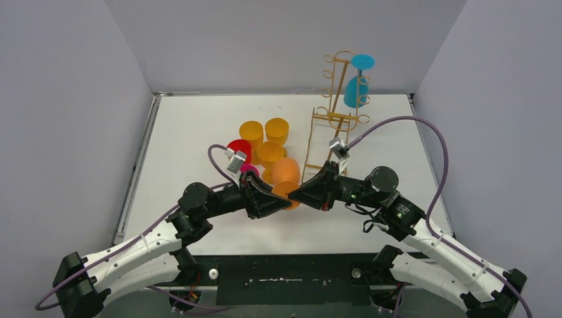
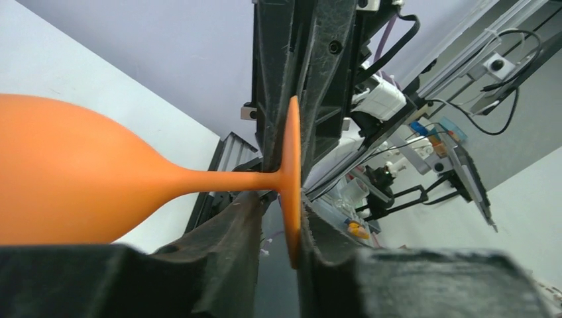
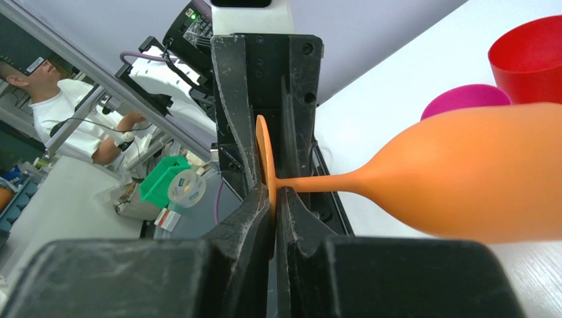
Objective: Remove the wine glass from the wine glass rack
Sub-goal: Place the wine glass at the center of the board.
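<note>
An orange wine glass (image 1: pixel 286 171) lies sideways between my two grippers, high above the table and off the wine glass rack (image 1: pixel 333 116). My right gripper (image 3: pixel 273 202) is shut on the glass's round foot (image 3: pixel 264 149), the stem (image 3: pixel 318 184) running out to the bowl (image 3: pixel 477 172). My left gripper (image 2: pixel 280 215) stands open around the same foot (image 2: pixel 292 152); one finger touches the disc, the other finger (image 2: pixel 232 232) is apart from it. A blue wine glass (image 1: pixel 356 89) hangs upside down at the top of the gold wire rack.
Yellow cups (image 1: pixel 270 152) cluster left of the rack, with a red cup (image 1: pixel 239 148) and a magenta cup (image 1: pixel 249 170) beside my left arm. The red cup (image 3: pixel 530 59) and magenta cup (image 3: pixel 464 99) sit behind the orange bowl. Grey walls enclose the table.
</note>
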Controlling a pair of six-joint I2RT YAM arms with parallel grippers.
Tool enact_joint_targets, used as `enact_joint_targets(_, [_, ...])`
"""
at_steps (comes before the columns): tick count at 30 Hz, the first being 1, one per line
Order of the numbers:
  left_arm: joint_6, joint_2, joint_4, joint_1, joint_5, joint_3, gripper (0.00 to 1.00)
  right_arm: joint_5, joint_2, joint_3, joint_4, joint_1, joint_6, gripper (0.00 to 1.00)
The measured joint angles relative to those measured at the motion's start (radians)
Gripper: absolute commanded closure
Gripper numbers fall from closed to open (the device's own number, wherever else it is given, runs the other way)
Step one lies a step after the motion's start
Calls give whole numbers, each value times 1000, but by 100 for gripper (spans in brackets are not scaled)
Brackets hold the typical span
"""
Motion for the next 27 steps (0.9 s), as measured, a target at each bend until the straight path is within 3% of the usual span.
enact_joint_targets(2, [-7, -1, 10, -2, 3, 0, 100, 3, 0, -7, 7, 0, 1, 100])
enact_joint_targets(5, [-5, -6, 10, -5, 3, -1, 100, 8, 0, -13, 14, 1, -1, 84])
enact_joint_targets(8, [2, -7, 2, -5, 0, -1, 100, 10, -3, -14, 14, 2, 3, 56])
enact_joint_targets(15, [47, -31, -11, -4, 29, -1, 100, 89, -78, 6, -32, 7, -32, 28])
enact_joint_targets(22, [154, -104, -24, -4, 80, -32, 100, 256, -145, 96, -128, 7, -71, 23])
enact_joint_targets(27, [245, -198, 59, -4, 176, -137, 100, 353, -144, 139, -194, 7, -70, 18])
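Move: The orange wine glass hangs from the right hand's shut fingers, foot up and bowl slanting forward and down. Its middle is about 6 cm ahead of and 6 below both hands, roughly 1 cm to the left hand's right and 2 cm to the right hand's left. From the left hand, 19 cm lower, the pink glass stands some 4 cm ahead and 11 left, the front yellow one 12 ahead and 4 left, the red one 12 ahead and 13 left. The orange glass's foot is pinched by the left fingers, which close the rest of the way on its rim, and the right fingers then open wide, let go and draw off about 6 cm up, 4 right and 3 forward, swinging clockwise. Now alone on the foot, the left hand speeds up back towards the base and leftward, away from the standing glasses, tilting the bowl up some 20 degrees. ##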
